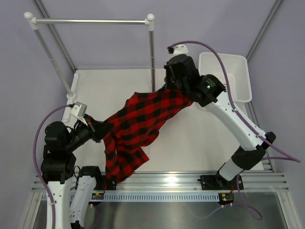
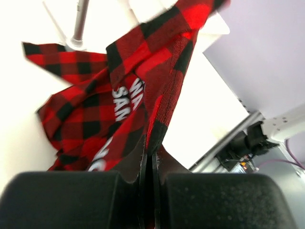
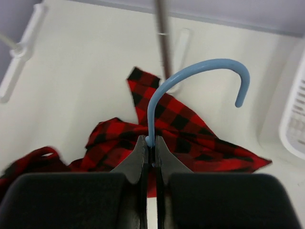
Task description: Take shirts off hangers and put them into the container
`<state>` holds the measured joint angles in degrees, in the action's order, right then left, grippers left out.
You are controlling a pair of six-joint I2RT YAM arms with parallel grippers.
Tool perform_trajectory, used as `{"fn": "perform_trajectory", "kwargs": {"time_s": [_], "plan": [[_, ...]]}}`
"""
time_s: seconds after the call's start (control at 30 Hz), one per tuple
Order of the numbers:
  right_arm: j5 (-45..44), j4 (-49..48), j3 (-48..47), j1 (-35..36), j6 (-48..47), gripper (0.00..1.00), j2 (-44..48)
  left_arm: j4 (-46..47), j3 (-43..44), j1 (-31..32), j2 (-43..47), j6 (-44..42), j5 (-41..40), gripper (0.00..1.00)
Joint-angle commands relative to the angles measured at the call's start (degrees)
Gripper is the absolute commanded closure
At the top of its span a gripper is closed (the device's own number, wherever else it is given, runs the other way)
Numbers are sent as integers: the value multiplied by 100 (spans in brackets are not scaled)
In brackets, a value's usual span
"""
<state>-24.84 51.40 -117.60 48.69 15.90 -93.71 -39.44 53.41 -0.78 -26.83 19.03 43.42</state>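
Observation:
The red-and-black check shirt (image 1: 138, 124) hangs stretched between both grippers above the table, its lower part drooping toward the near edge. My left gripper (image 1: 102, 130) is shut on a fold of the shirt (image 2: 143, 95), the cloth pinched between the jaws at the left gripper's (image 2: 151, 153) tips. My right gripper (image 3: 151, 141) is shut on the neck of the light-blue hanger (image 3: 190, 71), whose hook curves up and to the right; the shirt (image 3: 181, 133) bunches below it. The hanger's body is hidden in the cloth. The white container (image 1: 240, 78) stands at the far right, behind the right gripper (image 1: 174, 86).
A white-and-silver clothes rack (image 1: 90, 21) stands at the back left, one post (image 1: 152, 52) rising just behind the shirt and close to the right gripper. The container's slotted wall (image 3: 295, 119) shows at the right edge of the right wrist view.

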Motion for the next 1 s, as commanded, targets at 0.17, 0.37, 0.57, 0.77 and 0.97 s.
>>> {"fn": "perform_trajectory", "kwargs": {"time_s": [0.17, 0.37, 0.57, 0.77, 0.97], "plan": [[-636, -885, 1826, -1484, 404, 100, 1654, 638, -199, -28, 248, 180, -458, 100], [223, -1106, 1778, -1915, 905, 100, 1901, 1079, -612, -28, 73, 348, 436, 100], [-606, -227, 802, -1977, 1328, 100, 1216, 1596, -972, -28, 502, 329, 1326, 100], [416, -631, 1011, -2197, 1565, 100, 1285, 1765, -1139, -28, 434, 541, 1608, 100], [1742, -1306, 994, -2197, 1890, 100, 1478, 1088, -1175, -19, -164, 215, 941, 100]]}}
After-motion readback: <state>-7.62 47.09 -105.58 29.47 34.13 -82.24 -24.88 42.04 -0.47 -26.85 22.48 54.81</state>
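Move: My right fingers hold the blue hanger at the foot of its hook; the shirt's upper end, still on one hanger arm, is about 5 cm to their right, 3 cm back and 6 cm below. The rack's near post is some 7 cm left and 10 cm ahead, the container about 33 cm right, 18 cm ahead and well below. From my left hand, shut on the shirt, that upper end lies roughly 14 cm ahead and 30 cm to the right. Keeping the hanger pinched, I sweep my right hand about 9 cm to the right, away from the rack post towards the container side, most of it quickly at first, then stay out there while rolling the wrist so its left side rises, some 25 degrees in all. My left hand keeps its grip on the cloth, wavering back and forward as it shifts a little right and down and turns slightly clockwise. ##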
